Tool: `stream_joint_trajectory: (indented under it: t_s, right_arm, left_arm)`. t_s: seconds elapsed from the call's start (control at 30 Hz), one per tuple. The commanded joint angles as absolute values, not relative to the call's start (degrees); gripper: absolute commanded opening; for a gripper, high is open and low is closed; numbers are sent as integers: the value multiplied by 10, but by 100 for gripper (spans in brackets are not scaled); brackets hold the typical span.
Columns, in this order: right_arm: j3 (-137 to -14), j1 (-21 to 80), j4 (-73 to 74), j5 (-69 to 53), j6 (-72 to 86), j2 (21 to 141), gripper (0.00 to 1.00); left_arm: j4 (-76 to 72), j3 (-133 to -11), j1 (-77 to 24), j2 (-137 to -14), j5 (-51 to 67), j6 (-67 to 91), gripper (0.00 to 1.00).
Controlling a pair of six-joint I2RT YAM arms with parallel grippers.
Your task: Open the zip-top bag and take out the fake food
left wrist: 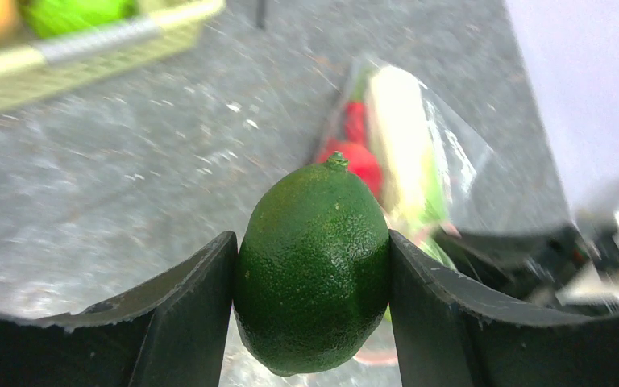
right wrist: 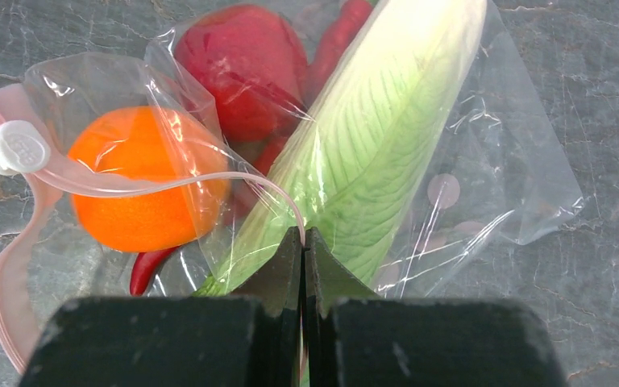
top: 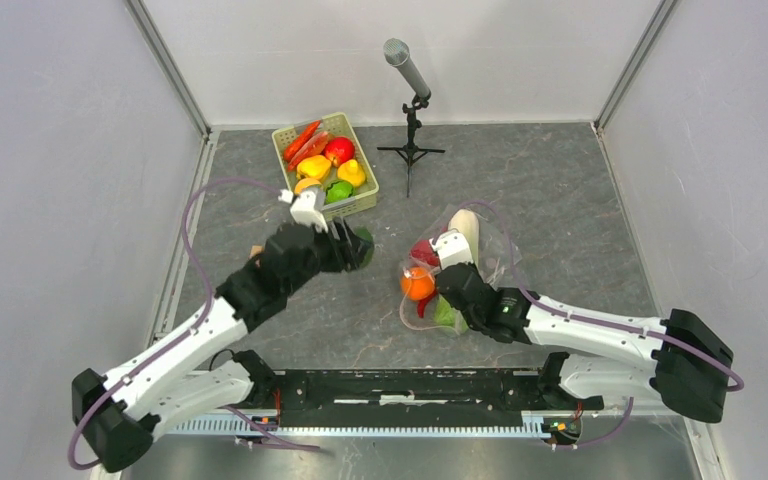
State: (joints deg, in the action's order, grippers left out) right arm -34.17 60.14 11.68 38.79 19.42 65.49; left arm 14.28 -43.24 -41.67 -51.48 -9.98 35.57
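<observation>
My left gripper (top: 356, 248) is shut on a dark green round fruit (left wrist: 314, 266), which it holds off the table, left of the bag; both fingers (left wrist: 201, 306) press its sides. The clear zip-top bag (right wrist: 508, 169) lies open on the grey table. My right gripper (right wrist: 304, 239) is shut on the bag's pale pink zip strip (right wrist: 209, 177) at the mouth. Inside the bag lie a round orange (right wrist: 141, 185), a red piece (right wrist: 242, 72) and a long white-and-green cabbage (right wrist: 371, 137). A white slider (right wrist: 12, 147) sits on the strip's left end.
A green lattice basket (top: 290, 135) with yellow peppers, red and green toy produce stands at the back left. A microphone on a small tripod (top: 410, 110) stands behind the bag. White walls close the table on three sides.
</observation>
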Motion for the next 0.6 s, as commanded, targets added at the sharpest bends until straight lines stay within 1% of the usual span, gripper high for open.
stream_joint_trajectory:
  t_s: [0.0, 0.33, 0.43, 0.57]
  right_arm:
    - [-329, 597, 114, 408, 193, 622, 0]
    - [-312, 595, 105, 401, 181, 579, 0]
    - [-309, 593, 100, 398, 176, 575, 0]
    - [-308, 593, 93, 394, 173, 576, 0]
  left_arm:
    - [228, -533, -351, -596, -74, 270, 57]
    - [222, -727, -227, -835, -99, 204, 55]
    - [220, -791, -198, -912, -98, 189, 56]
    - [229, -872, -172, -1015, -102, 161, 60]
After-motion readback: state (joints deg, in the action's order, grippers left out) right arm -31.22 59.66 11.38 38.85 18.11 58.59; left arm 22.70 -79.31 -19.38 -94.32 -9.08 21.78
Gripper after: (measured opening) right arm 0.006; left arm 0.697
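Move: My left hand holds the avocado. The basket it is bound for is centred some 35 cm ahead, 12 cm to the left and 17 cm below. Inside, the green pepper is nearest, about 28 cm ahead and 8 cm left; the yellow fruit is about 34 cm ahead and 5 cm left, the peach roughly 29 cm ahead and 17 cm left. From my right hand, the basket's middle is about 37 cm ahead, 33 cm left and 6 cm lower. I swing the avocado quickly forward and somewhat left with my left hand, about 20 cm out towards the near end of the basket, level at first, then sinking some 3 cm. As I go I turn the wrist counter-clockwise and roll its left side up, some 25 degrees in all, and keep my grip. My right hand keeps the bag's lip pinched, easing up and left about 1 cm. ##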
